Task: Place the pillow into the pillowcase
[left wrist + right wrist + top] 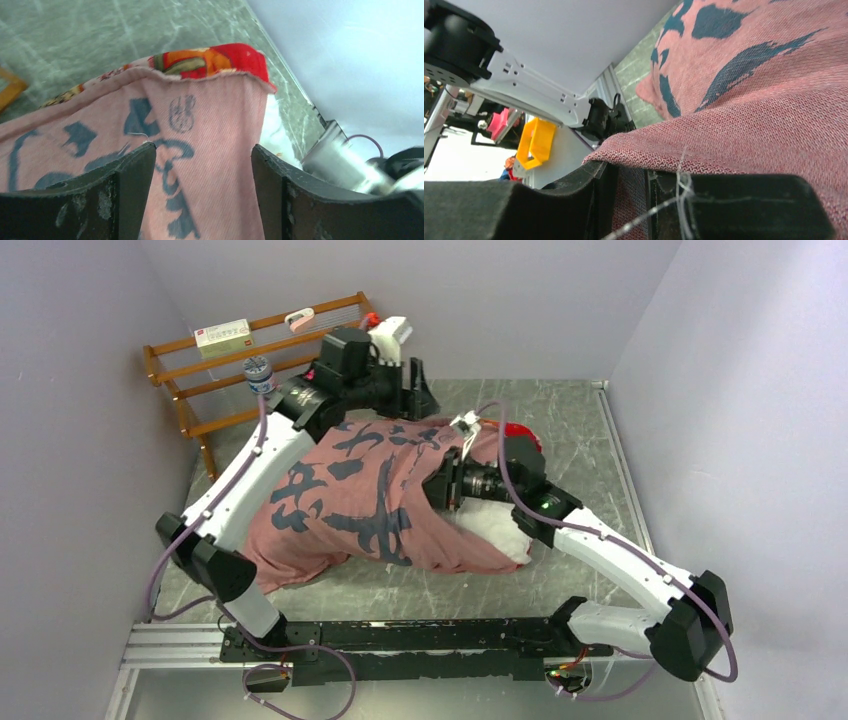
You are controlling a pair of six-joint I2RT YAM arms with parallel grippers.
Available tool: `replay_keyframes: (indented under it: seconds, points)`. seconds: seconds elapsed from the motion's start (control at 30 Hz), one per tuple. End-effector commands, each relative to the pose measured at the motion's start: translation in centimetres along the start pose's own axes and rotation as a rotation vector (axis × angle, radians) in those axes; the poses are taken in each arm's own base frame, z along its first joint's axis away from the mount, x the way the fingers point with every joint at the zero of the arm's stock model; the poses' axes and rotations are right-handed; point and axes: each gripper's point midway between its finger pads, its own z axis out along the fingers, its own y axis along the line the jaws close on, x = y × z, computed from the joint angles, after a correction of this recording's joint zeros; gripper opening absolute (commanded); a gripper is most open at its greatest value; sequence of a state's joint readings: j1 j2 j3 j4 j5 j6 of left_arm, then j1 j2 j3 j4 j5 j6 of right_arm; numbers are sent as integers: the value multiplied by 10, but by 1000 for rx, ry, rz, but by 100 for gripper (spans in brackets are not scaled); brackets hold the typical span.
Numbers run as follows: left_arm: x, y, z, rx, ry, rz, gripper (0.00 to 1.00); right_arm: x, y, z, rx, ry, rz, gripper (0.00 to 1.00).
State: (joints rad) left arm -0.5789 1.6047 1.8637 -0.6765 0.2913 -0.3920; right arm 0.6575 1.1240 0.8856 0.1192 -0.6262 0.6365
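The pillowcase (360, 495) lies inside out over the pillow, its pale pink reverse with dark teal marks facing up. Its red printed side shows at the far hem (220, 57). The white pillow (495, 530) pokes out at the near right and shows beside the hem (272, 125). My left gripper (415, 390) is at the far edge, open, its fingers (135, 185) standing apart above the pink cloth (202, 155). At the right side, my right gripper (440, 485) is partly open around a fold of pillowcase cloth (631, 200).
A wooden rack (250, 350) stands at the back left with a small jar on it. Grey walls close in on the left, the back and the right. The arms' mounting rail (400, 640) runs along the near edge.
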Motion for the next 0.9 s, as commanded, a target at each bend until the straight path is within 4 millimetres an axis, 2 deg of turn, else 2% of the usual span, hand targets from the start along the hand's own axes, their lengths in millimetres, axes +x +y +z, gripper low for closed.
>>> replay_keyframes:
  seconds: [0.0,0.1,0.13,0.17,0.2,0.27,0.33,0.47,0.53,0.57,0.67,0.73,0.8,0.87]
  points:
    - [6,-45,21,125,41,45,76,1,18,11,-33,-22,-65,28]
    - [29,-33,37,96,101,45,75,-2,8,6,50,-61,-44,33]
    - [35,-28,40,78,107,43,74,-5,-1,1,120,-83,-29,32]
    - [38,-24,40,61,98,40,74,-9,-19,-7,241,-120,1,29]
    - [40,-18,40,36,86,35,74,-11,-35,-19,357,-154,30,23]
    - [41,-9,37,-6,63,38,73,-16,-53,-47,518,-223,46,0]
    - [43,2,35,-63,61,54,73,-25,-58,-79,611,-336,50,0]
    - [54,33,31,-209,94,92,73,-36,-79,-167,957,-554,129,0]
    - [65,44,30,-252,117,101,73,-25,-93,-197,1095,-596,154,0]
    - [70,46,29,-255,122,103,73,-10,-104,-206,1158,-584,170,0]
    - [86,46,27,-224,129,103,73,33,-131,-211,1241,-537,262,0]
    - [93,40,23,-196,136,112,73,49,-140,-219,1280,-551,317,0]
    - [100,21,23,-136,138,136,72,46,-141,-228,1306,-587,295,0]
    - [100,-4,24,-70,117,158,73,33,-137,-234,1319,-630,271,0]
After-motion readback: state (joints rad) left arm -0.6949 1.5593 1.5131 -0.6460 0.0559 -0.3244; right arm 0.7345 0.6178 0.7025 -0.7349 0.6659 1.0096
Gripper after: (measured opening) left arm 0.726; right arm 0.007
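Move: The right gripper still pinches the pillowcase's folded-back lip; the pillow's bare end lies about 16 cm to its right, 6 cm ahead and 16 cm lower. From that hand, the case's red far corner sits some 24 cm ahead and 18 cm right, its near lip corner roughly 3 cm back and 16 cm right. Below the open left gripper, the case's printed top is nearly straight down, about 20 cm. Let the pillowcase's lip go from the right gripper and swing that hand about 23 cm to the right, dropping some 10 cm late in the sweep, shutting the empty fingers and turning them clockwise about 75 degrees to point forward and down by the bare pillow end. Lower the open left gripper about 13 cm towards the case's printed top, after a brief 5 cm swing right and back. ##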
